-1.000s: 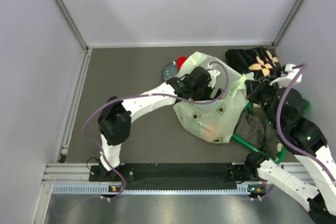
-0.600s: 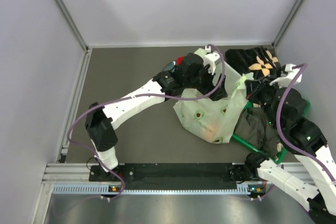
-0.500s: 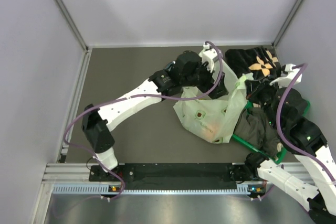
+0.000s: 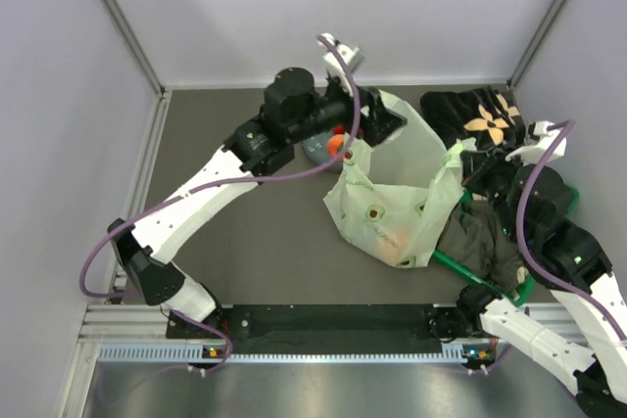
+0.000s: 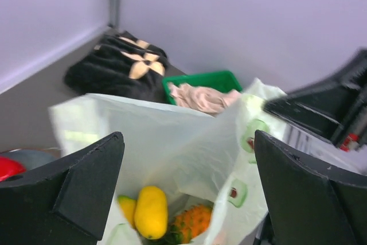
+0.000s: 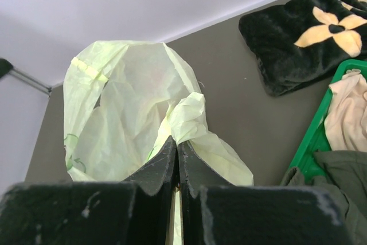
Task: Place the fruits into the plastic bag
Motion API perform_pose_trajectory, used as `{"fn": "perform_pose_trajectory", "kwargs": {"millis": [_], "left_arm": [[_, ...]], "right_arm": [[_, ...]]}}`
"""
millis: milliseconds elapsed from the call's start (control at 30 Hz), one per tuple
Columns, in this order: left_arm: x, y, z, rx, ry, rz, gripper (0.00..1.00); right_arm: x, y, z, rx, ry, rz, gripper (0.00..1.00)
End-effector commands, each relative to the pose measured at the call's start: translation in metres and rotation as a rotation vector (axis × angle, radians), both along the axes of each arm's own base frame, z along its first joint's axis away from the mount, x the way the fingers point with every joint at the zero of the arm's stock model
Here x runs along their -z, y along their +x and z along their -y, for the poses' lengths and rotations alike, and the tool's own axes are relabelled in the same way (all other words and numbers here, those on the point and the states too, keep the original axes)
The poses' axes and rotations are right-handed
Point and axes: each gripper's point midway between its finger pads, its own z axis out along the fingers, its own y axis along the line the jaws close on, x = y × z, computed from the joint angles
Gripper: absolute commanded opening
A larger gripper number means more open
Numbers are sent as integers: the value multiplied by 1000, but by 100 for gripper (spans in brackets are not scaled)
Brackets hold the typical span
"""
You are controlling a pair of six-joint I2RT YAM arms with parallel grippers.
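Observation:
The pale green plastic bag (image 4: 392,198) lies open in the middle right of the table. My right gripper (image 4: 458,160) is shut on its handle loop, seen closely in the right wrist view (image 6: 176,142). My left gripper (image 4: 380,122) hovers open and empty over the bag's far rim (image 5: 188,139). Inside the bag lie a yellow mango (image 5: 151,212) and the orange pineapple (image 5: 193,222). A red round fruit (image 4: 336,142) sits outside the bag by the grey plate (image 4: 315,151), and it shows at the left edge of the left wrist view (image 5: 8,168).
A dark cloth with cream flower prints (image 4: 480,116) lies at the far right. A green basket (image 4: 460,269) holding clothes (image 4: 480,237) sits under my right arm. Walls close the table on three sides.
My left arm has lifted out of the bag's mouth, its gripper still open. The right gripper and the bag handle have stayed put.

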Motion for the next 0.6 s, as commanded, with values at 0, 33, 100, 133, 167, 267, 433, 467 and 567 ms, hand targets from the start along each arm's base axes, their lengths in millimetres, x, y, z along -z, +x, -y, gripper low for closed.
{"fn": "perform_pose_trajectory", "kwargs": {"millis": [0,33,100,133,167,267,433,467,567], "left_arm": [[-34,40,-45,-176,-124,-33,99],[-25,47,-51,-199,-117,-53,99],[-22,62,-70,-266,-141,-88,99],[-14,67,-76,-287,-138,-114,99],[-9,80,-89,-351,-148,-147,98],[21,104,-114,-512,-73,-206,98],[69,126,-130,-633,88,-241,97],[80,128,-133,-644,117,-264,97],[104,135,-134,-637,111,-352,97]], "right_arm": [[-6,-3,12,49,6,20,0],[-6,-3,13,53,5,19,0],[-6,-4,15,58,4,19,0],[-6,-4,16,64,-1,16,0],[-7,-4,17,68,0,18,0],[-7,-7,22,85,-7,14,0],[-6,-11,30,113,-20,7,0],[-7,-11,31,116,-20,8,0],[-10,-12,33,123,-22,16,0]]}}
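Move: The peach lies in the bowl about 22 cm ahead of the open left hand, 9 cm to its left and 37 cm below; the red pepper sits beyond the peach, some 31 cm ahead and 8 cm left of the hand. The bag's middle is about 3 cm ahead, 5 cm right and 28 cm below. From the right hand, pinching the bag's rim, the peach is roughly 28 cm ahead, 24 cm left and 31 cm lower. Towards the peach and pepper left in the bowl, the empty left hand sweeps from over the bag about 12 cm forward and as much to the left, sinking some 7 cm late on. It swings roughly 35 degrees counter-clockwise while its fingers tip down, staying wide open. The right hand keeps its pinch on the rim, easing about 2 cm right. ##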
